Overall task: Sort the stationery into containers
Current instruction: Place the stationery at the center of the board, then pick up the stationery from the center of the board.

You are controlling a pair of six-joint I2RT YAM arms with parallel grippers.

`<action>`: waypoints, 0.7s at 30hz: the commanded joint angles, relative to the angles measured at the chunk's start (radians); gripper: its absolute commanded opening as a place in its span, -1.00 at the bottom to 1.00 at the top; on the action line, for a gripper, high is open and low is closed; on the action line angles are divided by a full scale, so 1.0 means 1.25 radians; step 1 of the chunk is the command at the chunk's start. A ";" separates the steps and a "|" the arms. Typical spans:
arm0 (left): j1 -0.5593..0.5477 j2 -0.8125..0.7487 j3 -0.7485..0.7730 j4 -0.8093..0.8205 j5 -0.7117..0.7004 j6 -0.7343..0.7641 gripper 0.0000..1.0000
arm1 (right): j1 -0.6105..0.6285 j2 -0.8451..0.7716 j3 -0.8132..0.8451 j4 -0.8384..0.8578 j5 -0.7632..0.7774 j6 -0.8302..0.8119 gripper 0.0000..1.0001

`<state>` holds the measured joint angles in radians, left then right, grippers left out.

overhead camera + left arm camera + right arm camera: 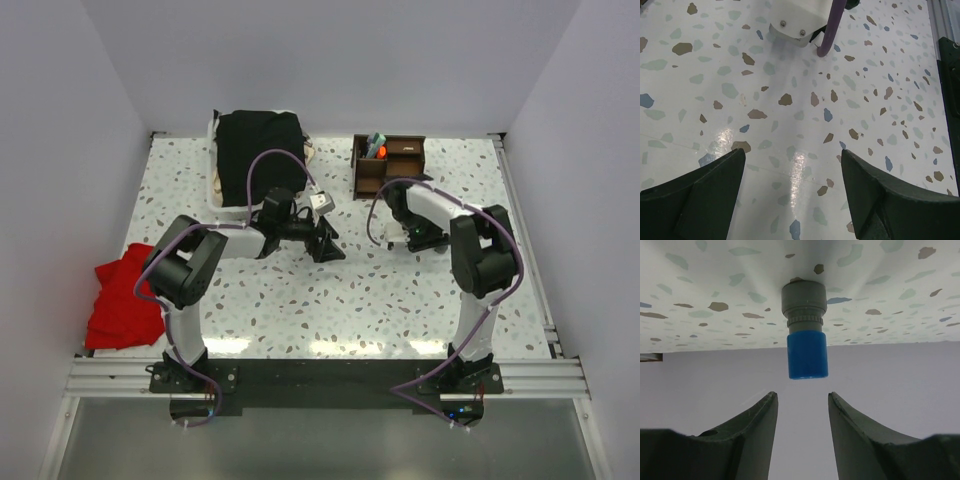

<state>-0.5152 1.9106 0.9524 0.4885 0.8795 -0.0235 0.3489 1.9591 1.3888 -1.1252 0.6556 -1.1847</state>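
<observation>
The right wrist view is upside down. In it a blue-grey sharpener (805, 335) with a bright blue end stands on the speckled table, just beyond the tips of my right gripper (802, 397). That gripper is open and does not touch it, with nothing between its fingers. In the top view the right gripper (386, 196) sits just in front of the dark brown organiser (400, 165), which holds an orange-capped marker and pens (376, 147). My left gripper (792, 160) is wide open and holds nothing over bare table, near the table's middle (325, 243).
A black cloth (258, 155) covers a white basket at the back left. A red cloth (125, 295) lies at the table's left edge. A white arm part (795, 22) with a purple cable (832, 27) sits ahead of the left gripper.
</observation>
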 commanded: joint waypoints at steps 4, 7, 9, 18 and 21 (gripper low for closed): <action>0.008 -0.058 0.076 -0.166 0.011 0.106 0.64 | -0.008 -0.086 0.195 -0.178 -0.140 0.097 0.01; 0.008 -0.086 0.109 -0.266 -0.006 0.152 0.63 | -0.069 -0.090 0.279 -0.245 -0.361 0.187 0.04; 0.007 -0.112 0.128 -0.313 -0.018 0.183 0.64 | -0.153 -0.108 0.275 -0.249 -0.538 0.225 0.05; 0.007 -0.179 0.132 -0.463 -0.092 0.185 0.64 | -0.348 -0.277 0.002 -0.092 -0.901 0.122 0.06; 0.007 -0.176 0.135 -0.485 -0.122 0.178 0.64 | -0.348 -0.313 -0.046 -0.029 -0.928 0.100 0.08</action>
<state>-0.5121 1.7107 1.0962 -0.0422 0.7830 0.1944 -0.1070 1.6573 1.3922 -1.2648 -0.3199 -1.0031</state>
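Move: The blue-and-grey stationery piece already stands on the table, released, its blue end up; its middle is about 4 cm below the right hand's open fingers and 1 cm to their right. The brown organizer lies roughly 20 cm ahead of that hand and 12 cm to its left, with a small yellow block in its near right compartment some 15 cm ahead and 8 cm left. From the left hand the piece stands about 26 cm to the right, level with it front to back. The standing piece is left alone as the right hand, fingers already clear and staying about half open, lifts some 5 cm off it with a swing to the left. It then sweeps back about 8 cm, sinking a little, while the wrist turns roughly 65 degrees until the fingers point almost straight down. The open left hand rises about 5 cm and backs off slightly to the left. ##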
